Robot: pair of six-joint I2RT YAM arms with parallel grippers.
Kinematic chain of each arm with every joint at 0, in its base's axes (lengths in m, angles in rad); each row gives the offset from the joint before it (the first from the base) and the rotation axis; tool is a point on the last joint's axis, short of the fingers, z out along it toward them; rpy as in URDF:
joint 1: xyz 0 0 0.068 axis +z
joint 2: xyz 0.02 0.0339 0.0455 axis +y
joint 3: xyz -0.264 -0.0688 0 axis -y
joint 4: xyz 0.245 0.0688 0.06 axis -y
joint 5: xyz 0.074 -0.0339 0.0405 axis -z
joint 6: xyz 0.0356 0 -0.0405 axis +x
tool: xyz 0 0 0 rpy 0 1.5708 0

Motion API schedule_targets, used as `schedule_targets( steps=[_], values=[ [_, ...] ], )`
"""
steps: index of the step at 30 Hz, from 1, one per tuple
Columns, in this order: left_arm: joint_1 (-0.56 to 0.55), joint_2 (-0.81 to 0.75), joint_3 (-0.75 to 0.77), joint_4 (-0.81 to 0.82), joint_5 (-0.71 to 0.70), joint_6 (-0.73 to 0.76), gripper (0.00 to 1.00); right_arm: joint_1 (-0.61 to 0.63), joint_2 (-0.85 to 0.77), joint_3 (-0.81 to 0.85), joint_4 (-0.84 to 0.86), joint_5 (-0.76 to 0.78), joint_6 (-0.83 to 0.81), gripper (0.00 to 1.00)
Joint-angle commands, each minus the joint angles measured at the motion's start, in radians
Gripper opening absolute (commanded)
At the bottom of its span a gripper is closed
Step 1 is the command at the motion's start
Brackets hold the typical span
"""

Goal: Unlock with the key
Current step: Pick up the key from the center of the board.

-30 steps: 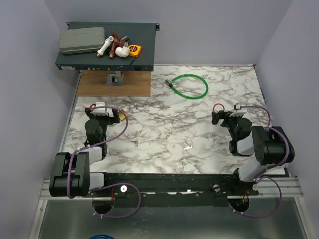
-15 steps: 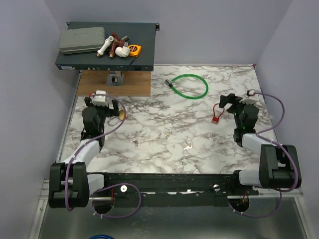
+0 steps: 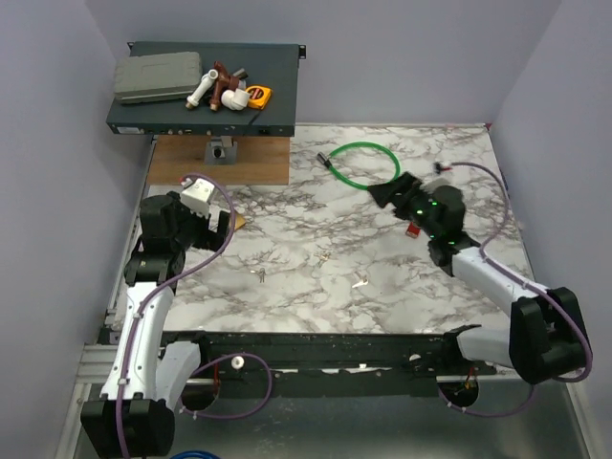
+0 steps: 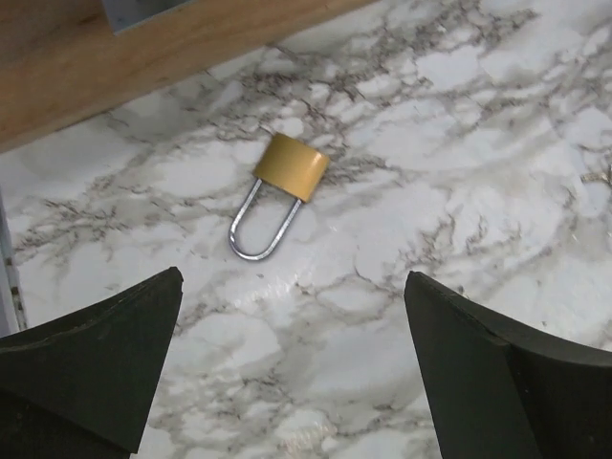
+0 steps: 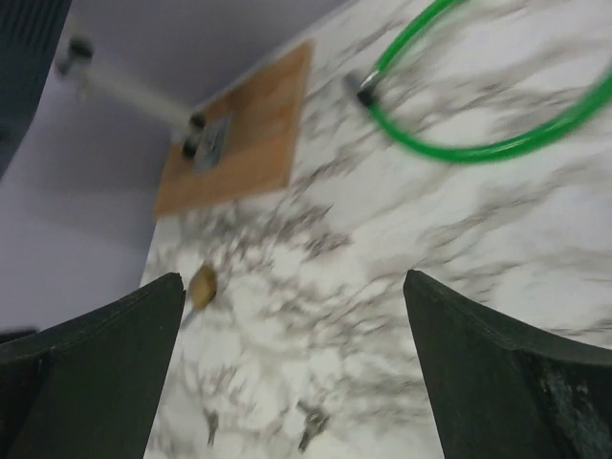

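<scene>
A tiny silvery key (image 3: 360,281) lies flat on the marble table, front of centre, with two more small metal pieces (image 3: 325,256) (image 3: 258,275) to its left. The brass padlock (image 4: 292,165) lies on its side with its silver shackle (image 4: 258,229) closed. It is at the table's left (image 3: 236,220), just ahead of my left gripper (image 4: 293,275), which is open and empty above the marble (image 3: 216,226). My right gripper (image 3: 387,194) hovers open and empty at centre right. Its blurred view (image 5: 295,276) shows the padlock (image 5: 202,284) far off and two key-like specks (image 5: 311,426).
A green cable loop (image 3: 363,164) lies at the back centre, close to my right gripper. A wooden board (image 3: 222,160) with a small metal fitting sits at the back left. A dark shelf (image 3: 201,91) above it holds a grey case, pipe fittings and a tape measure.
My left arm has raised and turned its gripper near the padlock. My right arm has swung left toward the table's middle, near the green cable. Both grippers stayed open.
</scene>
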Motion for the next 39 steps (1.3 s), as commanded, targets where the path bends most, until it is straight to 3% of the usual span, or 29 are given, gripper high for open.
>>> schedule_targets(
  steps=[1,8,14,28,39],
  values=[
    [0.009,-0.045,0.034,-0.327,0.106,0.074,0.98,0.406,-0.007,0.137,-0.310,0.219,-0.259,1.00],
    [0.022,0.045,0.076,-0.445,0.075,0.097,0.96,0.842,0.182,0.249,-0.418,0.495,-0.346,0.95],
    [0.036,0.081,0.101,-0.476,0.080,0.110,0.94,1.026,0.409,0.402,-0.443,0.521,-0.427,0.90],
    [0.113,0.173,0.116,-0.462,0.070,0.201,0.95,1.069,0.748,0.686,-0.439,0.523,-0.552,0.78],
    [0.121,0.185,0.128,-0.453,0.076,0.219,0.95,1.070,0.839,0.733,-0.446,0.539,-0.585,0.61]
  ],
)
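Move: The key, a small ring of keys on the marble, lies some 36 cm to the right hand's left, about 14 cm back and 18 cm below. Of its neighbours, the second key bunch is roughly 20 cm left and 9 cm back from that hand, and the brass padlock about 43 cm left and level with it, both on the tabletop as well. From the left hand, the key is about 11 cm right, 6 cm back and 20 cm below. Towards the key nearer the padlock sweeps the right hand, about 35 cm left with some 15 cm back and 16 cm down. It slows, easing slightly forward and sinking to just over the keys, as it swings counter-clockwise, its left side dropping, to point forward-left and down, the fingers narrowing by roughly a third. The left hand, still open, drops and draws back, tipping nearly 30 degrees downward. ##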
